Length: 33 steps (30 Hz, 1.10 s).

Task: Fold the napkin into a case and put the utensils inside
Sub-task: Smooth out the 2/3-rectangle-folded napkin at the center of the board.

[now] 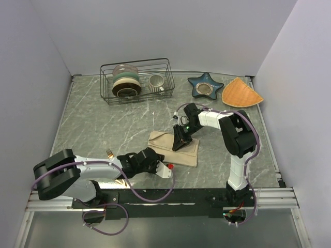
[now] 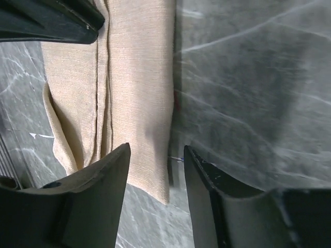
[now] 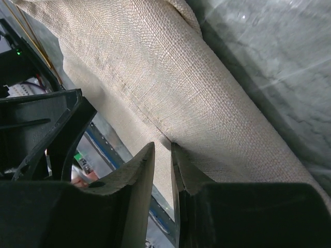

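The beige napkin [image 1: 173, 150] lies folded into a rough rectangle at mid-table. My right gripper [image 1: 180, 143] points down onto its middle. In the right wrist view its jaws [image 3: 163, 150] stand a narrow gap apart, tips against a fold edge of the napkin [image 3: 196, 88], with nothing seen between them. My left gripper [image 1: 158, 163] is at the napkin's near-left end. There its open jaws [image 2: 156, 155] straddle a corner of the napkin [image 2: 134, 77]. Gold fork tines [image 1: 109, 153] show behind the left arm; gold handle ends show in front of it.
A wire rack [image 1: 135, 81] with stacked dishes and a mug [image 1: 156, 82] stands at the back. A blue star-shaped dish [image 1: 205, 85] and an orange wedge mat [image 1: 241, 93] lie at the back right. Walls close in the table on three sides.
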Available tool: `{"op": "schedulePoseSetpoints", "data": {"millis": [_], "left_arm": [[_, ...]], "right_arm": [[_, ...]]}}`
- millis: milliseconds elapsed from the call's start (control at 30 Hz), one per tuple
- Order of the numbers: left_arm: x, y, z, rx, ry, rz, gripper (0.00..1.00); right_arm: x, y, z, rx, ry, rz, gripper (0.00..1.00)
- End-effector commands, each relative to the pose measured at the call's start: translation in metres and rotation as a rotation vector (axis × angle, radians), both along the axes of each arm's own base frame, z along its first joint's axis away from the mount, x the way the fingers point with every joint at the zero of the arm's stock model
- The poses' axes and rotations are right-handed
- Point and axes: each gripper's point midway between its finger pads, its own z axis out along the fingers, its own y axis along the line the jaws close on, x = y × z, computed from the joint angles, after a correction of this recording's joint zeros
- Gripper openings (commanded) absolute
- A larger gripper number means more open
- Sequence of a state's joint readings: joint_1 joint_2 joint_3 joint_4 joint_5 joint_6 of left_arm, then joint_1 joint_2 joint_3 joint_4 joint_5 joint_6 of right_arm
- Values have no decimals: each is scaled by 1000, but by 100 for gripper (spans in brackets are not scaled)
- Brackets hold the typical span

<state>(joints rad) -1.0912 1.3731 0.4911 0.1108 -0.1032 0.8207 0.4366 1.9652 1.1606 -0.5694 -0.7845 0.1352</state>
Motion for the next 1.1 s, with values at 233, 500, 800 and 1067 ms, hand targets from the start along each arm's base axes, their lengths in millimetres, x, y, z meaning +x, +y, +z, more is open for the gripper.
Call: {"op": "schedulePoseSetpoints", "data": {"millis": [233,500,800,1067], "left_arm": [[-12,18,-39,128,4,-8,19],[-32,-9,-10,55,147,-67,1],[-42,-16,10,49,404,-86,1],[-13,-27,31,-21,566,-74,3]], "right_arm": [[-6,-8,-14,-74,-20,35,27],[-15,-9,-9,-61,-22,59,27],[-17,-12,-12,-71,-31,75,27],[-15,-12,-15,-76,-35,85,27]]}}
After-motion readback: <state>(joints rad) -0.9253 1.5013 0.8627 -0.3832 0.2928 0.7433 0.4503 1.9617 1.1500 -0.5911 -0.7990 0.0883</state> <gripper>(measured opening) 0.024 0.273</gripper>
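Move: The left hand's open fingers straddle the napkin's near edge: the bit to pinch is about 1 cm back of that hand, level with it sideways and some 2 cm below. The near-left corner lies about 4 cm left and 1 cm back, the napkin's middle 5 cm right and 3 cm ahead, and the fork roughly 16 cm left and 4 cm back. From the right hand, already resting on the napkin's middle, the pinch spot is some 6 cm left and 3 cm back. The left hand sinks about 1 cm and shuts its fingers on the napkin's near edge just in from the near-left corner, drawing the cloth back some 3 cm and slightly to the right. Still closed, the fingers then rise about 3 cm and come forward nearly 2 cm while tipping some 25 degrees steeper towards the board, as the right fingertips stay down on the napkin's middle, easing back only about 1 cm. ##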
